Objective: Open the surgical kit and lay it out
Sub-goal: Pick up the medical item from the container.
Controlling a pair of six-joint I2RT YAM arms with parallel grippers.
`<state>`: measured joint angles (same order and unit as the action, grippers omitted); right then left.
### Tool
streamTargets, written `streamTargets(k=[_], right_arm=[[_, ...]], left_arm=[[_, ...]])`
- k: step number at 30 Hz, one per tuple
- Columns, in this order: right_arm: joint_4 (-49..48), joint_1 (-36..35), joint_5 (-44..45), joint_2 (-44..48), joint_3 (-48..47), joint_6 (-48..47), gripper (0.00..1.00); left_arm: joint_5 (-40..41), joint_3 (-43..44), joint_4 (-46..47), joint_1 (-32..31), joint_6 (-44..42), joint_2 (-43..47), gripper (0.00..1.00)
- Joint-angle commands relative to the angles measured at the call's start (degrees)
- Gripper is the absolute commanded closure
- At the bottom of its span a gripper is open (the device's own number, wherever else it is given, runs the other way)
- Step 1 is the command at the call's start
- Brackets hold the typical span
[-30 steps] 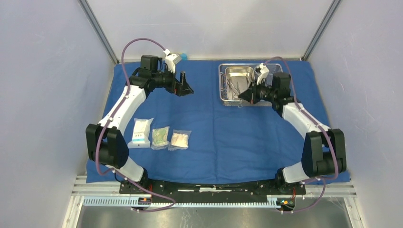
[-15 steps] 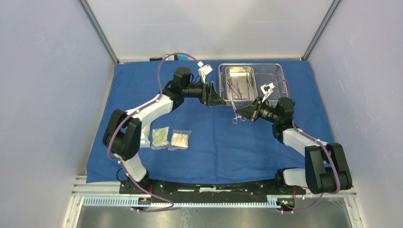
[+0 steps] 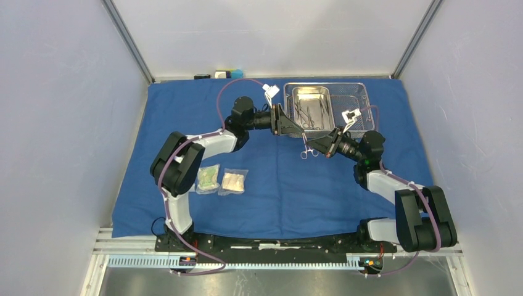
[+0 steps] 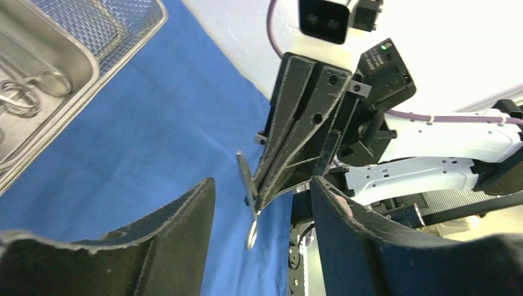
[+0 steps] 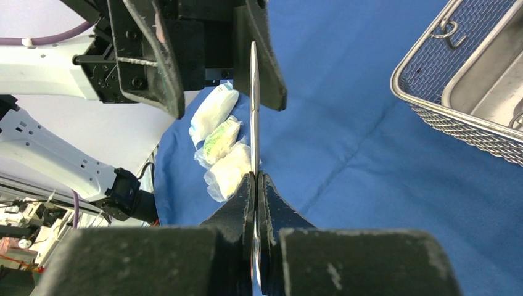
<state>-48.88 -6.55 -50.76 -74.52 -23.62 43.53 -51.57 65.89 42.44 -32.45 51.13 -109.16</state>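
Observation:
The blue cloth wrap (image 3: 277,191) lies spread flat on the table. At its back right stands the steel mesh tray (image 3: 325,84), and its inner pan (image 3: 310,97) holds several scissor-like instruments (image 3: 311,116). My right gripper (image 5: 255,176) is shut on one slim instrument (image 5: 254,111) and holds it above the cloth, just in front of the tray, ring handles (image 3: 306,152) hanging down. My left gripper (image 5: 227,110) is open. Its fingers stand on either side of that instrument's free end without clamping it. Clear packets (image 5: 222,139) lie in a row on the cloth at the left.
My left forearm (image 3: 203,142) reaches across the cloth and covers part of the packet row (image 3: 222,180). Small items (image 3: 225,74) sit beyond the cloth's far edge. Grey walls close in both sides. A metal rail (image 3: 271,262) runs along the near edge.
My left arm swung right from the back left to the tray's left side, its jaws narrowing. My right gripper kept hold of one instrument and drew it from above the tray to just in front of it.

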Motion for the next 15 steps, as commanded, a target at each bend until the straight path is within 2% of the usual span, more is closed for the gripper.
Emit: streamTargets(k=[1, 3, 10, 15], right_arm=[[-4.09, 0.45, 0.93, 0.24, 0.24, 1.10, 1.00], [-4.19, 0.57, 1.02, 0.16, 0.23, 1.36, 1.00], [-4.25, 0.80, 1.19, 0.01, 0.66, 1.38, 1.00], [-3.99, 0.79, 1.24, -0.04, 0.85, 1.28, 1.00]], left_arm=[[-1.50, 1.83, 7.52, -1.20, 4.02, -1.23, 0.39], [-1.85, 2.72, 7.14, -1.46, 4.23, -1.95, 0.46], [-1.88, 4.15, 7.05, -1.58, 4.53, -3.29, 0.57], [-2.00, 5.86, 7.86, -1.74, 5.79, -4.98, 0.69]])
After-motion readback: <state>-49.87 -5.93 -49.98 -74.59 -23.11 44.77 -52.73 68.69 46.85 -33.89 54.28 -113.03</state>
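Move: The medical item, a slim ring-handled instrument, has its middle about 3 cm back from my left hand, 3 cm to its right and some 3 cm below. It is already pinched between my right fingers. The steel tray is about 12 cm ahead of my left hand, 5 cm right and 17 cm below. The wire container's middle is 11 cm ahead and 11 cm right, equally low. I narrow my left fingers around the upper shaft of the medical item, from about two-thirds open to one-third, easing the hand about 1.5 cm to the right so they reach farther past the shaft. It bobs up a centimetre and settles back. My right hand stays put and keeps its pinch, presenting the item. ##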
